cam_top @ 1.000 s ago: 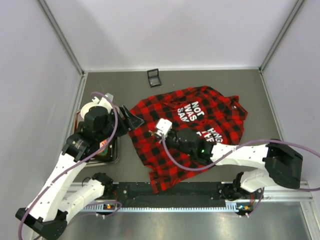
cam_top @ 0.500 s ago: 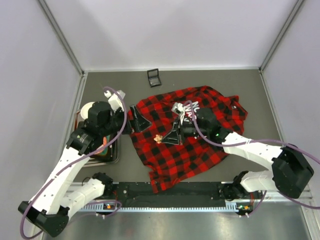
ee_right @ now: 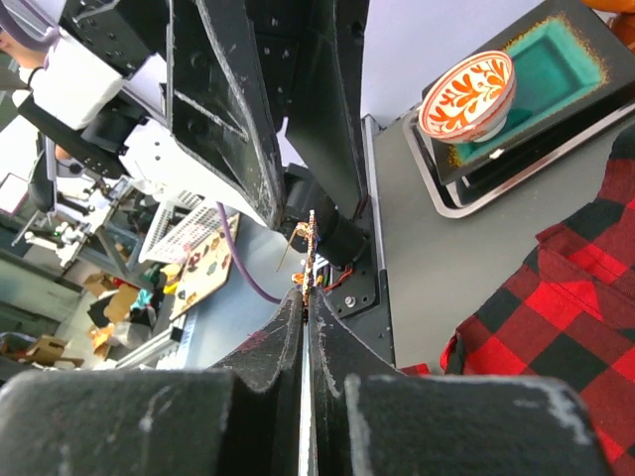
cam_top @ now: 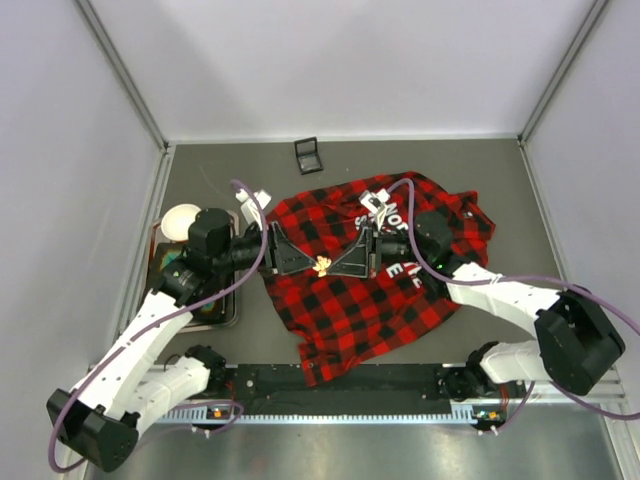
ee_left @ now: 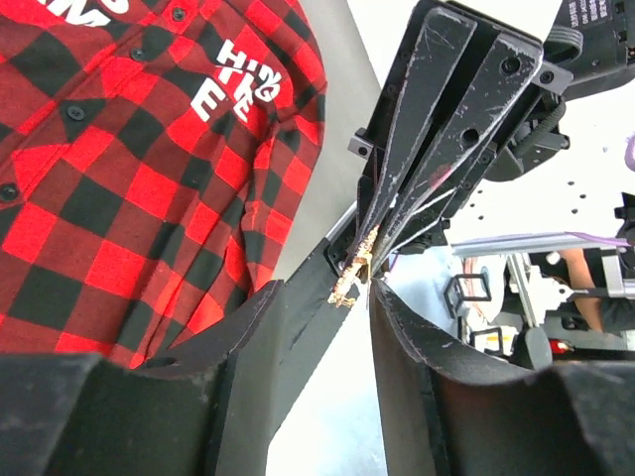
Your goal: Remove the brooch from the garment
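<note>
The garment (cam_top: 385, 285), a red-and-black plaid shirt with white lettering, lies spread on the grey table. Above its left part, my right gripper (cam_top: 337, 266) is shut on the brooch (cam_top: 321, 266), a tiny gold-toned sparkly pin standing out past its tips. My left gripper (cam_top: 304, 264) faces it tip to tip. In the left wrist view the brooch (ee_left: 352, 279) sits at the tips of my left gripper (ee_left: 359, 282), touching one finger, with a gap still showing between the jaws. In the right wrist view the brooch (ee_right: 311, 243) sticks up from my right gripper (ee_right: 309, 296).
A small black square box (cam_top: 309, 155) lies at the back of the table. At the left, a tray (cam_top: 228, 308) holds a white bowl (cam_top: 181, 220) patterned orange inside (ee_right: 466, 96). Side walls enclose the table.
My right gripper lifted the brooch off the shirt and swung to point left. My left gripper moved right to meet it, and its jaws have narrowed around the brooch.
</note>
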Controlling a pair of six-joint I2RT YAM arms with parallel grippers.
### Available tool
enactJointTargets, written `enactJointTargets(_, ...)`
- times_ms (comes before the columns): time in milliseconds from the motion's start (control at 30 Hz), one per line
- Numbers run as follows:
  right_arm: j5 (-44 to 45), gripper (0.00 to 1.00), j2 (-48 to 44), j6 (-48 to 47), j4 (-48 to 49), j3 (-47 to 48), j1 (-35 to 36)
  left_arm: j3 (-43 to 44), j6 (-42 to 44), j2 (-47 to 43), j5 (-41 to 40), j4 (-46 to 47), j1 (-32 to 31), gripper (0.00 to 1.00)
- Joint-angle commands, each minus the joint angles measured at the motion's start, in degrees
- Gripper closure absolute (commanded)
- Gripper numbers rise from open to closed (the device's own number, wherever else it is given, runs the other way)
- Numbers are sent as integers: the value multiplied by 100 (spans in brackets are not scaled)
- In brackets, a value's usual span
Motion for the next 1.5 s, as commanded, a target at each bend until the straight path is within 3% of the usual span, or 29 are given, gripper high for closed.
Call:
enactJointTargets(0,-29,100,121,342,416,166,-86,-236,-352,21,513,947,31,57)
enactJointTargets(133,94,100,157,359,457,289,-77,-105,-247,56,408,782,31,67)
enactJointTargets(333,129,100,183,482,615,298,-86,-114,-335,82,434,808,40,73)
enactJointTargets(767,208,100,201,702,879,237,-77,-491,-756,214,680,1326,58,68)
enactJointTargets(1000,156,100,306,763,958,149,-69,-412,-748,320,654,1379,49,78)
enactJointTargets(1133,164,100,306,807,976,114,-60,-395,-748,434,715,1353,49,96)
enactJointTargets(1167,182,96,297,825,959,114,-60,-334,-661,460,724,1283,58,100)
enactJointTargets(1233,295,78,236,825,862,114,-68,-194,-502,548,672,951,49,100)
enactJointTargets(1367,446,70,148,659,266,219,-69,281,51,680,373,-122,58,100)
enactJointTargets(1467,480,65,104,667,238,263,-77,282,105,654,407,-133,58,100)
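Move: The brooch is still pinched in the right fingertips, its middle about 2 cm to that hand's left and 1 cm ahead. From the half-open left hand it lies some 3 cm right, 1 cm back and 1 cm lower. Roughly 22 cm below the left hand, the garment's middle is about 15 cm right and 5 cm ahead, and its sleeve end about 15 cm back, level sideways. Left hand eases about 2 cm right and down, pinching the brooch; right hand creeps forward and lets go. ##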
